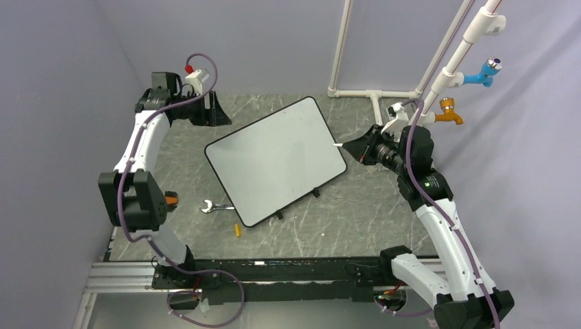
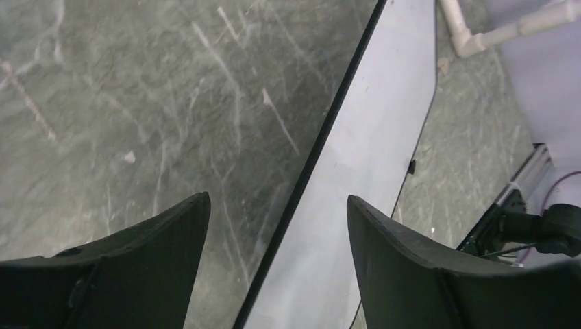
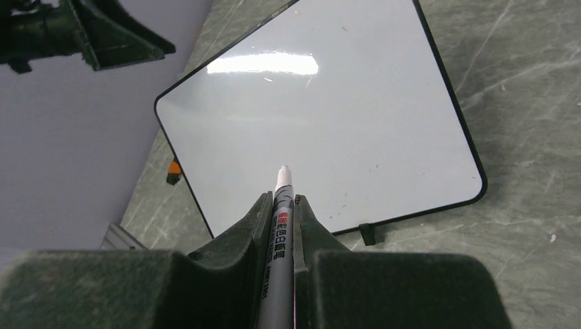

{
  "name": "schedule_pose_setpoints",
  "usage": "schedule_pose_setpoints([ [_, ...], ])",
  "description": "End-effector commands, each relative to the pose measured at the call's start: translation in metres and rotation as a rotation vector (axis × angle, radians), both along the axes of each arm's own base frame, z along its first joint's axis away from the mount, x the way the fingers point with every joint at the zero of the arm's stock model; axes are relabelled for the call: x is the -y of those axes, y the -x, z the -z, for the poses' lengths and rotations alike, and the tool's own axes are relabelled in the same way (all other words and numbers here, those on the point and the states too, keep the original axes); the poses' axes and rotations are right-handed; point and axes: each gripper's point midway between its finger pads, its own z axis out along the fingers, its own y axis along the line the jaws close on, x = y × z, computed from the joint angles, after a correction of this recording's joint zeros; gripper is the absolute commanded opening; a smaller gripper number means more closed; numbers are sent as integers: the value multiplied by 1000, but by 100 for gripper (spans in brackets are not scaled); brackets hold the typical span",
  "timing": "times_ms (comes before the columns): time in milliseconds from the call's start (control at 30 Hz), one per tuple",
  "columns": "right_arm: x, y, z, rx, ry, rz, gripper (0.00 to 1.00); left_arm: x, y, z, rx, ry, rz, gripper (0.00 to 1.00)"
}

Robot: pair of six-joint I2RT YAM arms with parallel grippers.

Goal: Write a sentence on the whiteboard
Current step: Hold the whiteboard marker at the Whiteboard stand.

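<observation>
The whiteboard [image 1: 277, 159] lies tilted on the table, and its face [image 3: 322, 123] is blank; no sentence shows on it. At the board's right edge my right gripper [image 1: 357, 148] is shut on a grey marker [image 3: 281, 236]. The marker's pale tip [image 1: 337, 144] points at the board, well above its surface. My left gripper [image 1: 211, 110] hangs open at the back left, past the board's far-left corner. In the left wrist view the open gripper [image 2: 277, 199] has nothing between its fingers, and the board's black rim [image 2: 322, 137] runs below the gap.
A small wrench [image 1: 216, 205] and a yellow cap [image 1: 238, 230] lie on the table in front of the board. A white pipe frame [image 1: 373, 93] stands at the back right, carrying a blue tap [image 1: 486, 71] and an orange tap [image 1: 449, 114].
</observation>
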Motion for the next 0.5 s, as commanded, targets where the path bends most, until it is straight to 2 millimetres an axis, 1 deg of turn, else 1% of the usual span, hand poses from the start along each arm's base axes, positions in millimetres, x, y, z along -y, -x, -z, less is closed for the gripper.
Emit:
schedule_pose_setpoints([
  [0,-7,-2,-16,69,-15,-43,0,22,-7,-16,22,95,183,74],
  [100,-5,-2,-15,65,-3,-36,0,33,-7,-5,-23,164,239,68],
  [133,-5,-2,-15,64,3,-36,0,38,-5,0,-39,171,259,66],
  [200,-4,-2,-14,62,9,-35,0,41,-3,11,-61,147,269,64],
  [267,-4,-3,-14,59,13,-36,0,57,2,19,-87,155,307,62],
  [333,-5,-4,-13,56,11,-39,0,63,5,21,-104,157,334,56],
  [467,-6,-5,-12,50,12,-42,0,66,6,25,-121,178,343,44],
])
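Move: The left hand, empty and open, hovers just off the whiteboard's raised far edge; the stretch it goes for lies about 7 cm to its right, 2 cm back and 6 cm below. The whiteboard's middle is some 15 cm right, 8 cm back and 14 cm down, its raised left corner about 5 cm left, 7 cm back and 8 cm down. For the right hand, which already grips the marker, that edge stretch lies roughly 30 cm left, 12 cm ahead and 13 cm lower. The left hand swings right about 6 cm and sinks some 4 cm onto the whiteboard's raised far edge, easing forward 2 cm at first and then back again, until one finger is behind the board and the other over its white face. On the way the wrist turns clockwise some 15 degrees and tips further down while the fingers close to about half open, and the right hand stays nearly in place, still gripping the marker with its tip pointing out over the board. ##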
